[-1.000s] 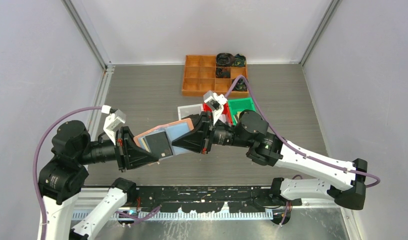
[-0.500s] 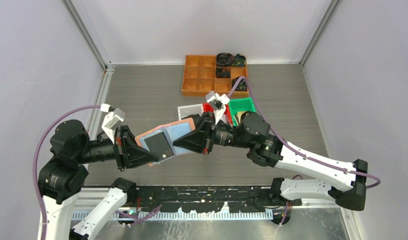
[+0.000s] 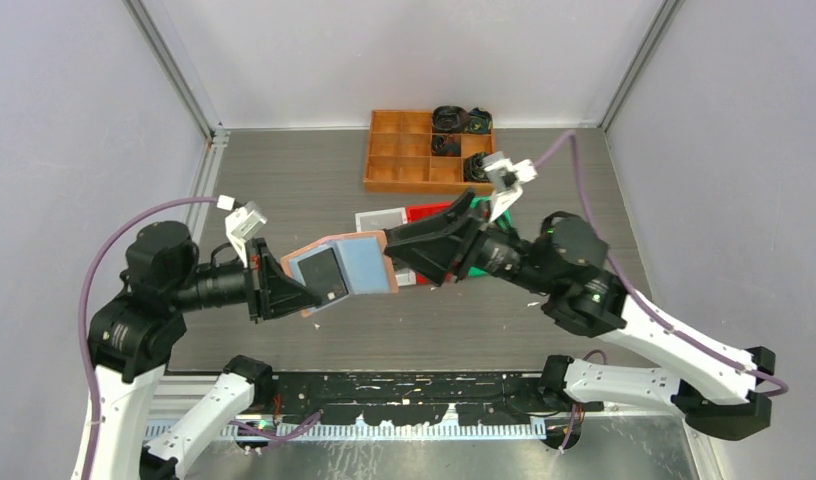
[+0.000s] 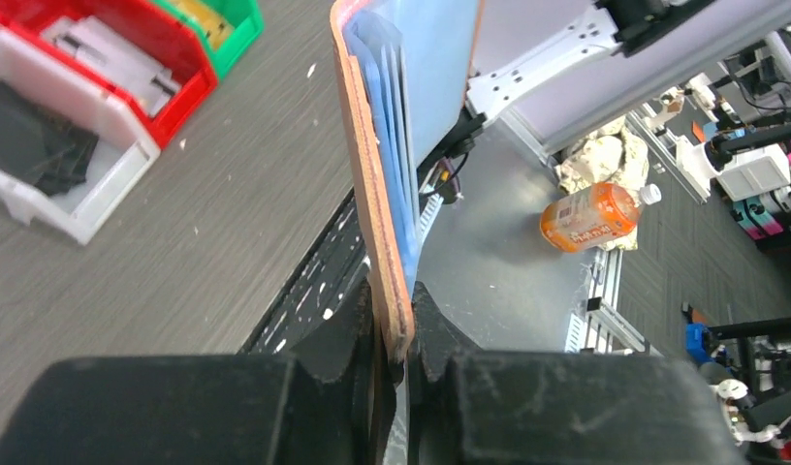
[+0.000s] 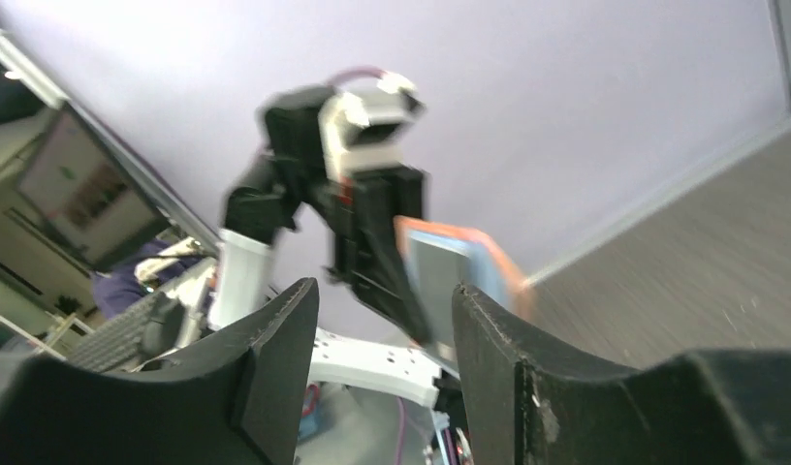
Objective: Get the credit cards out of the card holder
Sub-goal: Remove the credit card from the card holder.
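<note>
The card holder (image 3: 359, 262), salmon-pink with pale blue pockets, is held up above the table. My left gripper (image 3: 296, 296) is shut on its lower left edge. In the left wrist view the card holder (image 4: 374, 194) stands edge-on, pinched in the left gripper (image 4: 396, 334). A dark grey credit card (image 3: 319, 276) sits in a pocket on the face turned to the camera. My right gripper (image 3: 399, 245) hangs just right of the holder, open and with nothing in it. The right wrist view looks through the open right gripper (image 5: 382, 325) at the card holder (image 5: 469, 257) and its grey credit card (image 5: 432, 276).
A white bin (image 3: 381, 218), a red bin (image 3: 429, 211) and a green bin (image 3: 506, 208) stand behind the right gripper. An orange compartment tray (image 3: 409, 150) with dark items is at the back. The left wrist view also shows the white bin (image 4: 52, 174).
The right gripper has opened, let go of the holder's right edge and drawn back to the right. The left arm has moved the holder slightly right and towards the back.
</note>
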`<state>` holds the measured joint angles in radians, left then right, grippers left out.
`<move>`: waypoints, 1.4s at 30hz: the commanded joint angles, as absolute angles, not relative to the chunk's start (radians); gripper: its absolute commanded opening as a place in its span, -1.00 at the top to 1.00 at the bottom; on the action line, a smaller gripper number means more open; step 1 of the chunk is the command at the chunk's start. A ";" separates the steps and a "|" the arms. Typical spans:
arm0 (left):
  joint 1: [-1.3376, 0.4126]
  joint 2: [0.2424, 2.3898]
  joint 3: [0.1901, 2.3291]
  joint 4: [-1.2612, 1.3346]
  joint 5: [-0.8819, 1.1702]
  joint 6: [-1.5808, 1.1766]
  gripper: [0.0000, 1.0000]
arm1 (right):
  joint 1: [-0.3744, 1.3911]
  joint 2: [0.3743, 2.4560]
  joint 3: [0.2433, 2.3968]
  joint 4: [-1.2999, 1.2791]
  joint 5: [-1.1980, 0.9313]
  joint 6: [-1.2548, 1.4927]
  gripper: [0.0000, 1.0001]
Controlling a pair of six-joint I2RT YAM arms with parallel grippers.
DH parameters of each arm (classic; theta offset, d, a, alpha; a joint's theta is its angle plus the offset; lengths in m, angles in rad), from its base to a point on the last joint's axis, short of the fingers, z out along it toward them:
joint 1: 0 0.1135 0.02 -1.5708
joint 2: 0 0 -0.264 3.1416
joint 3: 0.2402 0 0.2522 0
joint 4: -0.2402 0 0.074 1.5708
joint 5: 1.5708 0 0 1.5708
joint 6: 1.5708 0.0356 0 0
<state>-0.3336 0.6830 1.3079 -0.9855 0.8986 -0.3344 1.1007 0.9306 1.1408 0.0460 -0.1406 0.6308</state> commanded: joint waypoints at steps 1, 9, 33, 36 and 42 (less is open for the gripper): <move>-0.334 0.757 1.354 -1.100 0.840 -0.245 0.99 | 1.100 0.921 1.238 0.050 -0.141 0.637 -0.15; -0.334 0.759 1.396 -1.128 0.865 -0.188 1.00 | 1.101 1.127 1.302 0.031 -0.368 0.726 -0.10; -0.335 0.757 1.425 -1.108 1.034 -0.238 1.00 | 1.090 1.159 1.098 0.295 -0.500 0.879 0.17; -0.334 0.758 1.413 -1.097 1.031 -0.255 0.97 | 1.091 1.165 1.067 0.390 -0.511 0.912 0.25; -0.334 0.770 1.374 -1.053 1.001 -0.323 0.82 | 1.090 1.191 1.015 0.575 -0.533 0.991 0.47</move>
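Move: The right gripper, empty and open, has the dark card on the card holder's left page about 10 cm to its left, some 5 cm below and about 1 cm back. The holder's empty blue page is closer, around 3 cm left, level fore-and-aft and 5 cm below; the left gripper's fingertips are about 10 cm left, 5 cm back and 6 cm down. From the left gripper, which grips the holder's edge, the card is roughly 4 cm ahead, straight in front and 1 cm higher. Lift the right gripper about 5 cm clear of the holder, swing it left and down over the blue page to the dark card's right edge, then ease it back some 2 cm, turning the wrist counter-clockwise about 20 degrees and half closing the fingers astride the card. With the left gripper keep pinching the holder, dip it 3 cm and slightly forward, then bring it up and back towards the base. ##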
